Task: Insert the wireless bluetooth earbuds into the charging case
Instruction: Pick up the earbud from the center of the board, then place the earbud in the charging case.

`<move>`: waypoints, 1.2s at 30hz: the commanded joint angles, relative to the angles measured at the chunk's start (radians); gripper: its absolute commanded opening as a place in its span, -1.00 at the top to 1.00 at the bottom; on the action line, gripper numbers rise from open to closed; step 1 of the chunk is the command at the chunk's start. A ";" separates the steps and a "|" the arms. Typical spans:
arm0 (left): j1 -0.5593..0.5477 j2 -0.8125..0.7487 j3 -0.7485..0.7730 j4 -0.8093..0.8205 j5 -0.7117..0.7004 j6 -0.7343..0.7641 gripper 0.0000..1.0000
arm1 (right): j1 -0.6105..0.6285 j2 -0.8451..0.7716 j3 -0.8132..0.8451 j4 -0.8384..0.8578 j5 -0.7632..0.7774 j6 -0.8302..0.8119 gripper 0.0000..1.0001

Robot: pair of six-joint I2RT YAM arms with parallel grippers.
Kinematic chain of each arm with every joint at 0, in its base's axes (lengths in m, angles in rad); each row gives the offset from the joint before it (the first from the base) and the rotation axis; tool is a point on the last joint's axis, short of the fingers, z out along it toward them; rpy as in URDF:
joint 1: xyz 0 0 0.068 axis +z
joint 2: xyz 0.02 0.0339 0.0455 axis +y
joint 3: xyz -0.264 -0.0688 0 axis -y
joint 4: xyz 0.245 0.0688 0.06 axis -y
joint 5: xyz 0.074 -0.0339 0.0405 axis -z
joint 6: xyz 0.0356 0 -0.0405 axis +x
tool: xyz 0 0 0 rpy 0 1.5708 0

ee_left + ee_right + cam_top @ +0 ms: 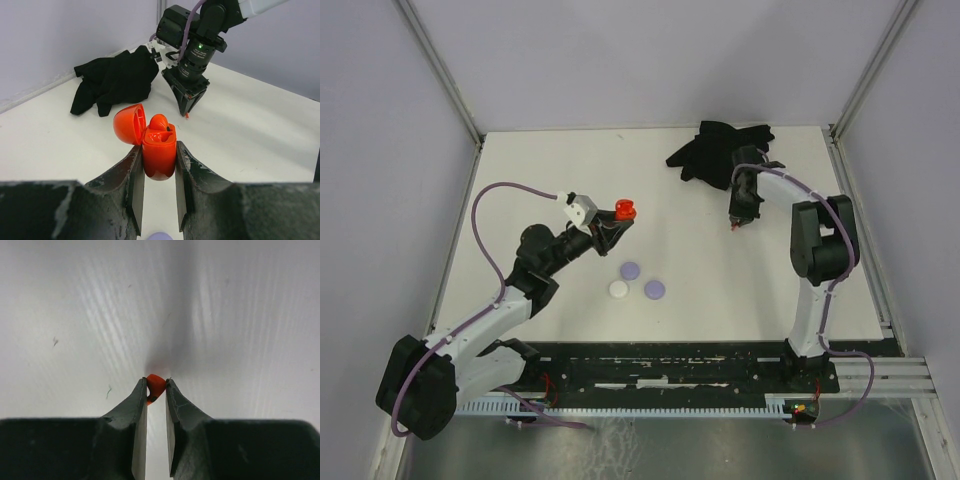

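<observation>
My left gripper [159,146] is shut on a red charging case [159,150], held above the table left of centre [625,210]. Its lid [129,124] is flipped open to the left, and a red rounded earbud [159,121] sits in the top of the case. Down at the white table surface, my right gripper [156,382] is shut on a tiny red earbud [155,385], pinched between the fingertips. From the top view that right gripper [739,226] points down, to the right of the case. No earbuds other than these two are in view.
A crumpled black cloth [715,150] lies at the back, just behind the right gripper. Two lavender discs [629,270] [654,290] and a white disc [619,289] lie below the held case. Grey walls enclose the table on three sides.
</observation>
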 commanded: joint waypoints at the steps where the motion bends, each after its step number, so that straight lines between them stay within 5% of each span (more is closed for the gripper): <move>1: 0.003 0.003 0.008 0.101 0.059 0.020 0.95 | 0.057 -0.158 -0.067 0.052 -0.038 -0.040 0.83; 22: 0.003 0.034 -0.005 0.171 0.151 -0.003 0.95 | 0.437 -0.713 -0.157 0.192 0.060 -0.212 0.83; 36: 0.003 0.046 -0.019 0.260 0.165 -0.083 0.95 | 0.724 -0.813 -0.174 0.443 0.083 -0.401 0.82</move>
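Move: The red earbud is already pinched in the right hand, right down at the board. The red charging case it is bound for is held up in the left fingers, about 14 cm back, 28 cm left and 24 cm above the right hand. Near board level, one lavender case lies roughly 17 cm back and 22 cm left of the right hand, and a black cloth is some 20 cm ahead and 2 cm left. From the left hand, the earbud is about 14 cm ahead, 28 cm right and 24 cm down. Up, left and back towards the red case sweeps the right arm: about 30 cm of rise, 20 cm left and some 13 cm back, keeping its pinch on the earbud. Meanwhile its wrist swings around 70 degrees, from pointing down to pointing forward-left and slightly down. The left hand, still gripping the open case, eases a few centimetres back, right and up, turning about 10 degrees clockwise. ##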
